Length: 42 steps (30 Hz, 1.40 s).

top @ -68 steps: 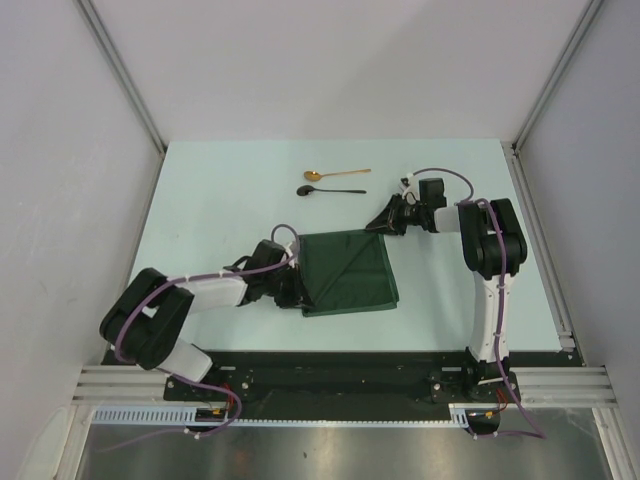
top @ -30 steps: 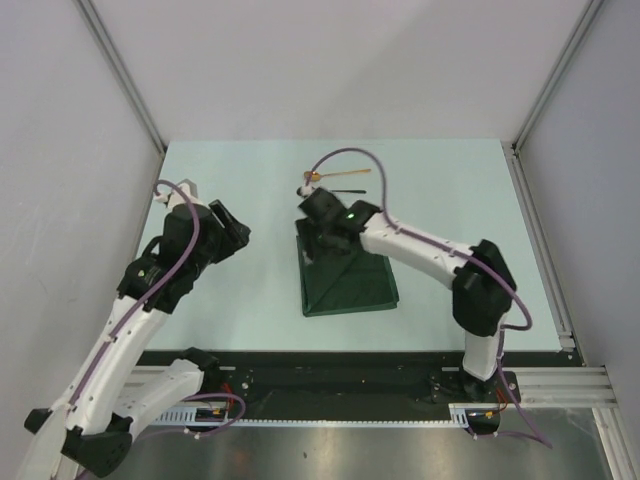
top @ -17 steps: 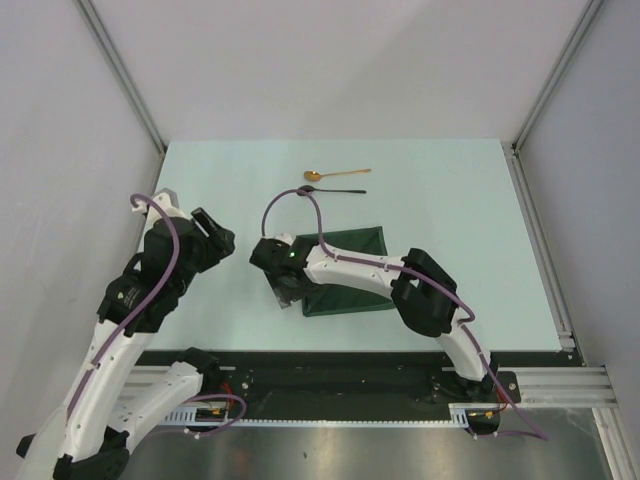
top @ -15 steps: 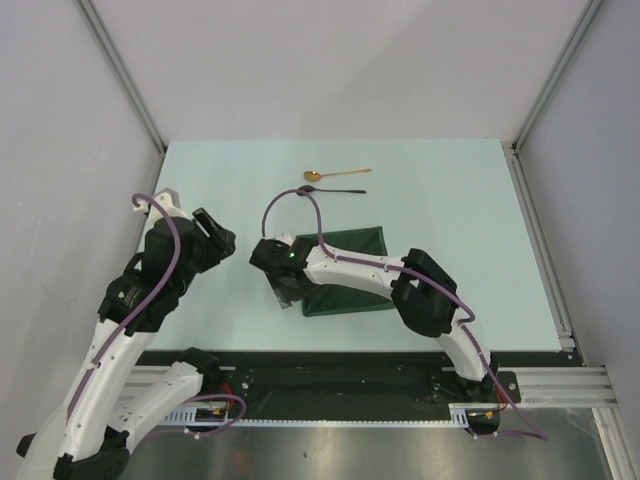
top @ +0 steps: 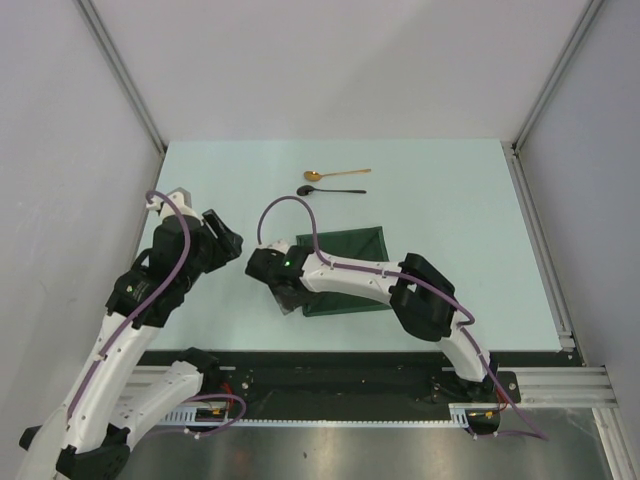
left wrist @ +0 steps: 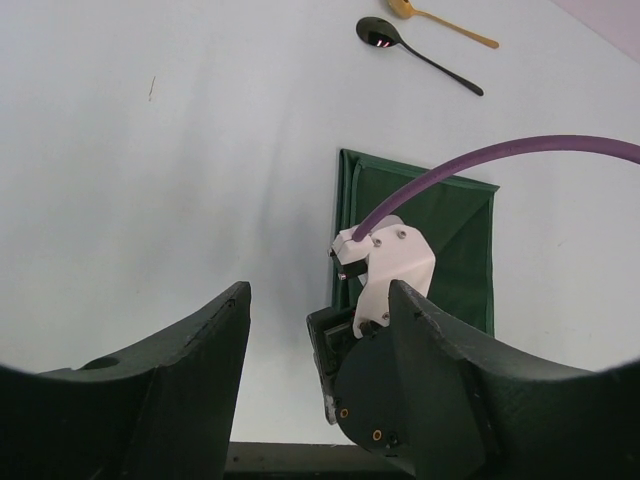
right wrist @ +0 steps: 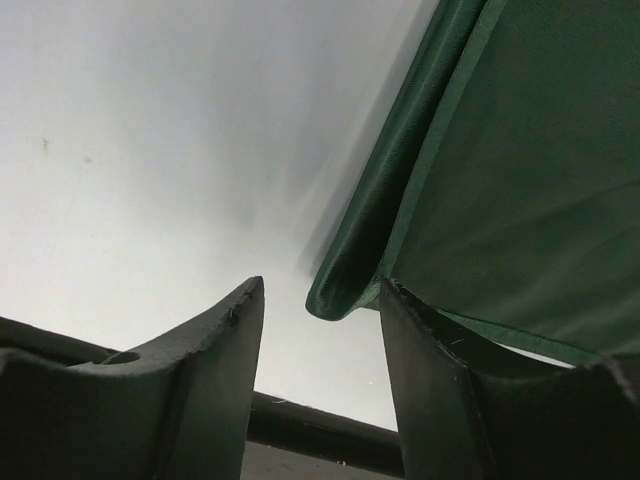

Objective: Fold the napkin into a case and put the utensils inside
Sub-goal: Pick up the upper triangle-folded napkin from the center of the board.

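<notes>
The dark green napkin (top: 348, 246) lies folded into a layered rectangle at the table's middle. My right arm reaches across it. The right gripper (top: 287, 297) sits low at the napkin's near-left corner. In the right wrist view that rolled corner (right wrist: 345, 285) lies between the open fingers of the right gripper (right wrist: 322, 288), against the right finger (right wrist: 420, 340) and apart from the left one. My left gripper (top: 232, 243) hangs open above the table, left of the napkin (left wrist: 455, 235), holding nothing. The gold spoon (top: 335, 174) and black spoon (top: 330, 190) lie side by side beyond the napkin.
The table's near edge and black rail (top: 330, 358) run just below the napkin. Grey walls and metal posts (top: 120, 75) close the sides and back. The purple cable (top: 290, 205) of the right arm arcs over the napkin's left edge.
My right gripper has swept from the napkin's far-left corner down to its near-left corner and its fingers have opened. The left arm, earlier at the napkin's left edge, is raised and drawn back.
</notes>
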Tool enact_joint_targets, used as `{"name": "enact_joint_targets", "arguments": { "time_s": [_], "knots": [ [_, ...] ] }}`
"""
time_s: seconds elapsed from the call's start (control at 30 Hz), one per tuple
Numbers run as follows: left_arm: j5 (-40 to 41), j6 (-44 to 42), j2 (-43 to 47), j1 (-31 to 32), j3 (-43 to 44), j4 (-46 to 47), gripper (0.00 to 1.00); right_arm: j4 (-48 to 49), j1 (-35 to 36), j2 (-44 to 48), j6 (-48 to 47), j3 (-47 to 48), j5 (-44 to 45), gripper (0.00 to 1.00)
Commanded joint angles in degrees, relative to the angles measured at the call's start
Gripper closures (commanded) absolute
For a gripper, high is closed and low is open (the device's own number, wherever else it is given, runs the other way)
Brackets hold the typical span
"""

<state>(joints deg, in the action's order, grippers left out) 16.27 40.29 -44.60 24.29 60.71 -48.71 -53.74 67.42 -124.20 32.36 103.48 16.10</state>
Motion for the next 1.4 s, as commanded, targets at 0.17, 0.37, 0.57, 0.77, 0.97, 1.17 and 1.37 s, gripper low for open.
{"name": "enact_joint_targets", "arguments": {
  "time_s": [0.17,0.37,0.57,0.77,0.97,1.17,1.37],
  "knots": [
    [-0.4,-1.9,0.3,-0.3,-0.3,1.2,0.38,-0.1,-0.1,-0.8,-0.3,-2.0,1.5,0.49],
    [-0.8,-2.1,0.4,-0.3,-0.4,1.3,0.38,0.5,0.0,-1.3,-1.3,-2.9,0.6,0.51],
    [-0.4,-2.5,0.7,-0.3,-0.5,1.0,0.38,2.5,-1.1,-0.8,-2.9,-6.1,-1.2,0.59],
    [-0.5,-2.8,0.9,-0.3,-0.6,0.8,0.38,5.7,-2.4,0.3,-4.3,-10.7,-3.9,0.6],
    [-1.0,-3.0,1.0,-0.3,-0.9,0.9,0.38,8.1,-2.9,0.7,-5.7,-13.1,-8.0,0.53],
    [-1.6,-2.9,1.0,-0.2,-1.1,0.8,0.38,9.6,-3.2,-0.3,-6.8,-15.2,-11.0,0.53],
    [-1.3,-3.0,0.7,-0.4,-1.8,1.1,0.38,12.0,-4.3,-0.8,-6.6,-18.7,-9.3,0.77]
  ]
}}
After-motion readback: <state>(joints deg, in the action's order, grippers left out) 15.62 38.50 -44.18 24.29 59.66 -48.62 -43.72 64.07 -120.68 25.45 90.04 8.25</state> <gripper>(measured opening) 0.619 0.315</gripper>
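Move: The right hand hangs low over the board beside the green napkin. The napkin's near left corner, where its folded left edge ends, lies about 3 cm to the right, 1 cm back and 4 cm below. The napkin's middle is roughly 9 cm ahead and 13 cm right; the dark spoon lies some 30 cm ahead and 9 cm right. From the left hand that corner is about 15 cm right, 4 cm back and 25 cm below. With its fingers pointing steeply down, the right hand sinks about 3.5 cm and shifts some 2.5 cm to the right until its fingertips straddle the folded strip at the napkin's near left corner, nearly all of the drop coming in the first half. Down there it tips and turns only slightly while the part-open fingers narrow on the way, widen a little, then close in from both sides of the fold, beginning to pinch the corner and still closing at the end. ##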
